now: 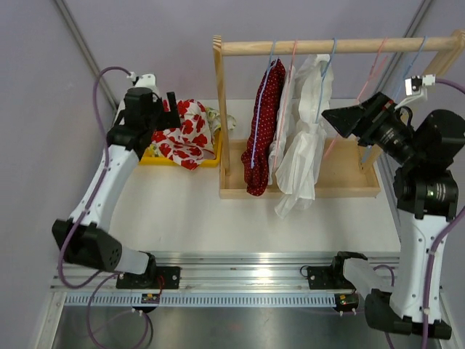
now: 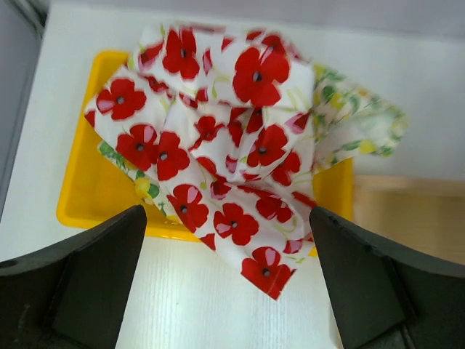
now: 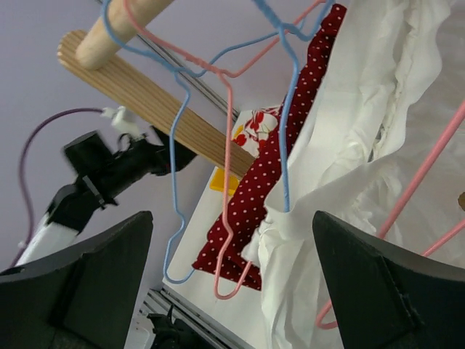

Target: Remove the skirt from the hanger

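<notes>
A dark red skirt with white dots (image 1: 265,131) hangs on a blue hanger (image 1: 256,123) from the wooden rod (image 1: 341,46) of the rack. It also shows in the right wrist view (image 3: 265,193). White garments (image 1: 306,138) hang just right of it. My right gripper (image 1: 333,116) is open and empty, raised beside the white garments (image 3: 363,160), apart from them. A blue hanger (image 3: 174,189) and a pink hanger (image 3: 229,218) hang in front of its jaws (image 3: 232,283). My left gripper (image 1: 172,107) is open and empty (image 2: 229,283), above a poppy-print cloth (image 2: 218,131) in a yellow tray (image 2: 80,196).
The wooden rack has an upright post (image 1: 220,94) at its left and a flat base tray (image 1: 341,178). More pink and blue hangers (image 1: 378,65) hang bare at the rod's right end. The yellow tray (image 1: 156,156) sits left of the rack. Purple walls stand behind.
</notes>
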Available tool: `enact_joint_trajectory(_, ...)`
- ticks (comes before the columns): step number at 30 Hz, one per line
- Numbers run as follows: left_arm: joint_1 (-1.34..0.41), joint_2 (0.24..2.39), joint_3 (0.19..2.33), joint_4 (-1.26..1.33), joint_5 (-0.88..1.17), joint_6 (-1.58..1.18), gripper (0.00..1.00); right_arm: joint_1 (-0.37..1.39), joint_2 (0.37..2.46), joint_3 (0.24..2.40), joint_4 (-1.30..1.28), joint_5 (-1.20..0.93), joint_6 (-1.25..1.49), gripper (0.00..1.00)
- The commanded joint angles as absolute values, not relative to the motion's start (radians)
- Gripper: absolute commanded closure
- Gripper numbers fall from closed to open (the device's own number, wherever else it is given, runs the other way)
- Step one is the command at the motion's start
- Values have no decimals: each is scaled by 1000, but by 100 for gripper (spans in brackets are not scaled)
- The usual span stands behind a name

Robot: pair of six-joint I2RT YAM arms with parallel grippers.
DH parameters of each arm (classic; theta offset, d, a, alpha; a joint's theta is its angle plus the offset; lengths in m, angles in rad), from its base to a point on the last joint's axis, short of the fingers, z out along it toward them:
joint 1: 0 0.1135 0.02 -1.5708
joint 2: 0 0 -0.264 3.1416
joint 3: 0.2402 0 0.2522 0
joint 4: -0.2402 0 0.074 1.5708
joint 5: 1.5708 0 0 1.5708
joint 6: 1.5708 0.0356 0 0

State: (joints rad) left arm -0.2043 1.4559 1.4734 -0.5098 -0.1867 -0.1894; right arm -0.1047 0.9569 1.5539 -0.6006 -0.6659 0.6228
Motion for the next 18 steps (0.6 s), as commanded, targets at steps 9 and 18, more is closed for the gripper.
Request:
enact_joint_trajectory(9, -385, 962, 1144, -434, -141, -212, 1, -94, 1182, 1629, -397, -604, 650, 18)
enact_joint_trajectory(18, -399, 934, 1078, -428, -158, -199, 1, -5, 1247, 1687, -402, -543, 638, 38)
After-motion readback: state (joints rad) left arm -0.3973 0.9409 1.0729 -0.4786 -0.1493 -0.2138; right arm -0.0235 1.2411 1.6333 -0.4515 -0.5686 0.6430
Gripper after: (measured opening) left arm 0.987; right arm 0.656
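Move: The blue hanger holding the white skirt is about 12 cm ahead of the right hand, 3 cm left and roughly level. The white skirt hangs below it, its middle some 15 cm lower. The red dotted skirt is about 20 cm left, 11 cm ahead and 14 cm lower. From the left hand, that blue hanger lies about 48 cm right, 5 cm back and 20 cm higher. Right hand reaches about 10 cm forward to the blue hanger, fingers part-closing; left hand retreats some 13 cm. ##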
